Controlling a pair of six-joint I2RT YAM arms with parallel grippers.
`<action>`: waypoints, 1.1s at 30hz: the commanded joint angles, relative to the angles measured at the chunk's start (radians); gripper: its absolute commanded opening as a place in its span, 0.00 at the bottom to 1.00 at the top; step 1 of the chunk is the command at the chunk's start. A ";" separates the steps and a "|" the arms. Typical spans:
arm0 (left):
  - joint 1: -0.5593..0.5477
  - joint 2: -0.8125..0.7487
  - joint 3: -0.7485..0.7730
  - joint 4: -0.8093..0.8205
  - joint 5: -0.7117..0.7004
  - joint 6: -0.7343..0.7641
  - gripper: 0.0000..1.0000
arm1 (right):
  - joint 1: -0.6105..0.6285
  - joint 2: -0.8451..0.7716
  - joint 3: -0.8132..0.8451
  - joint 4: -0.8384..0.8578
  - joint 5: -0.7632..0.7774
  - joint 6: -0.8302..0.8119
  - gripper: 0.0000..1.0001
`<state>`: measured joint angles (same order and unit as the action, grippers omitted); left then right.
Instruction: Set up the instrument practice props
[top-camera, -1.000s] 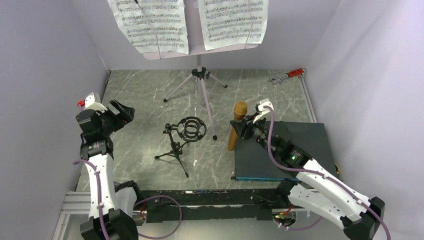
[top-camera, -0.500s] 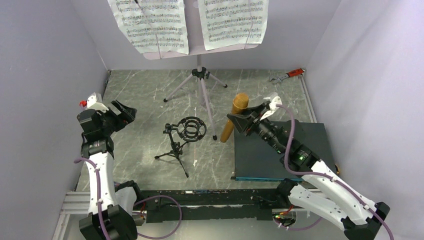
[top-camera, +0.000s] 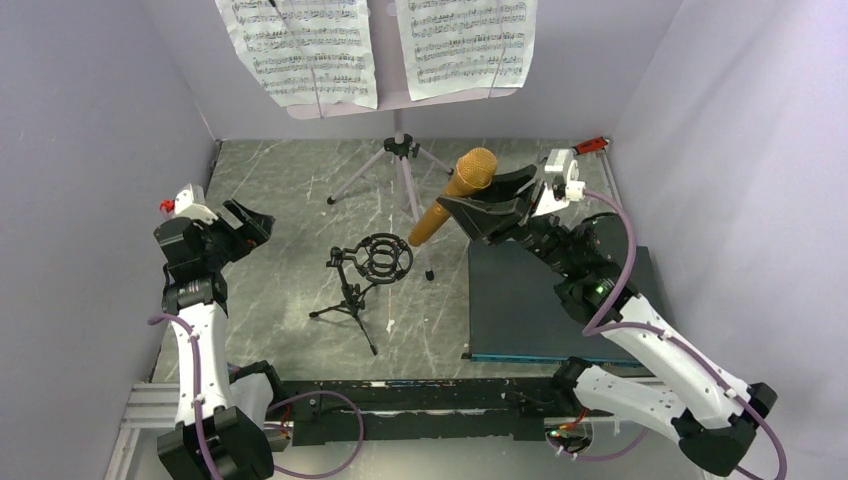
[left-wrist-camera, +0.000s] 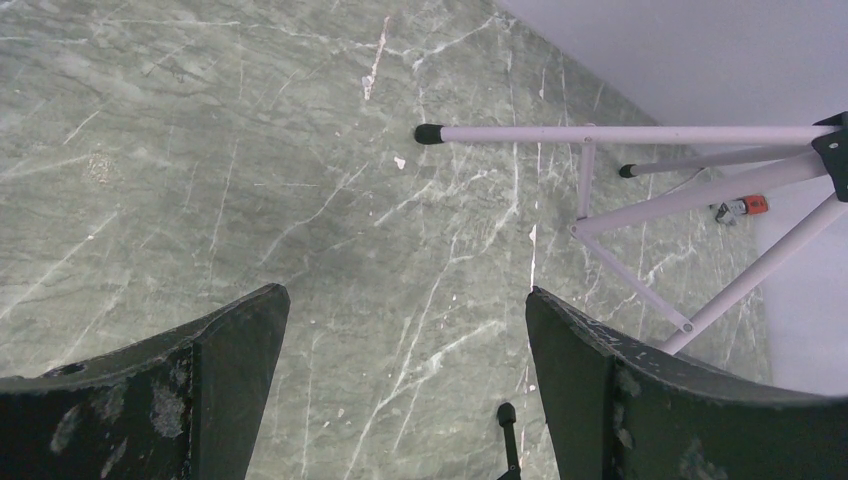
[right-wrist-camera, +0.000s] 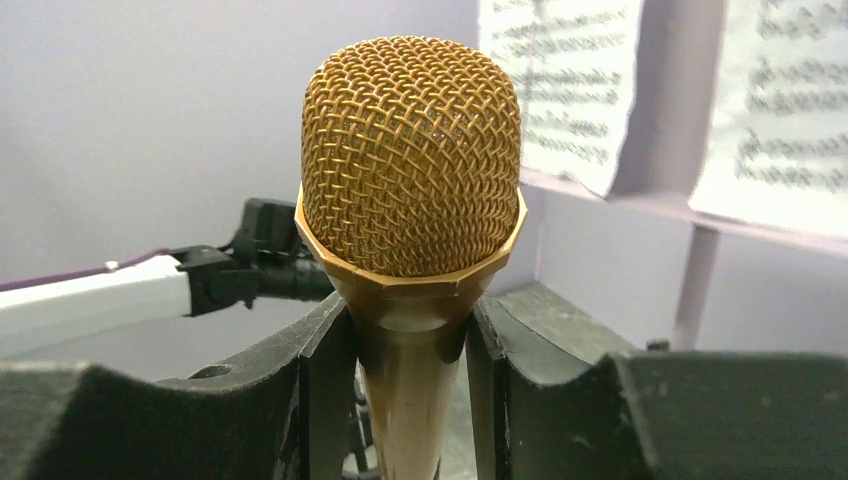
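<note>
My right gripper (top-camera: 462, 207) is shut on the gold microphone (top-camera: 452, 195), held in the air and tilted, mesh head up, handle pointing down-left toward the small black tripod mic stand (top-camera: 368, 268) with its ring mount. In the right wrist view the microphone (right-wrist-camera: 412, 200) sits clamped between both fingers just under its head. The music stand's silver tripod (top-camera: 404, 178) stands at the back, with two white sheet-music pages (top-camera: 300, 48) on its desk above. My left gripper (top-camera: 244, 222) stands open at the left, nothing between its fingers (left-wrist-camera: 240, 350); a tripod leg (left-wrist-camera: 620, 134) shows ahead of it.
A dark flat board (top-camera: 560, 300) lies under my right arm on the marble table (top-camera: 280, 190). A red-handled wrench (top-camera: 575, 151) rests in the far right corner. Grey walls close in the left, back and right sides.
My right gripper has lifted the microphone from standing beside the board and carried it up and back, tilting it so the handle points down-left. The left arm has hardly moved.
</note>
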<state>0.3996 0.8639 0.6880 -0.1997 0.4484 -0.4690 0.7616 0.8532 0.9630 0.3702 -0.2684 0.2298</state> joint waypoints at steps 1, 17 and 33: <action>0.001 -0.010 -0.007 0.040 0.026 -0.007 0.94 | 0.002 0.068 0.109 0.130 -0.149 0.029 0.00; 0.001 -0.011 -0.013 0.043 0.026 -0.012 0.94 | 0.001 0.186 0.171 0.192 -0.251 0.159 0.00; 0.004 -0.010 -0.015 0.047 0.034 -0.020 0.94 | 0.001 0.246 0.170 0.197 -0.251 0.171 0.00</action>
<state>0.3996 0.8635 0.6769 -0.1913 0.4564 -0.4843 0.7620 1.0870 1.0859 0.4973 -0.5083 0.3870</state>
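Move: The mic stand's ring, where I am taking the microphone already in my right hand, lies about 13 cm to that hand's left, 2 cm ahead and some 28 cm below. The music stand's near foot is about 7 cm ahead, 5 cm left and 46 cm down; the dark case's middle is 24 cm right, 1 cm ahead and 42 cm down. From my left hand the ring is roughly 25 cm right, 8 cm back and 4 cm lower. Keeping the gold microphone pinched just below its head, I carry it left with my right hand about 6 cm towards the mic stand's ring, quickly at first and then easing off. I rise a couple of centimetres, then sink back to almost the same height, while turning the hand some 15 degrees counter-clockwise. ##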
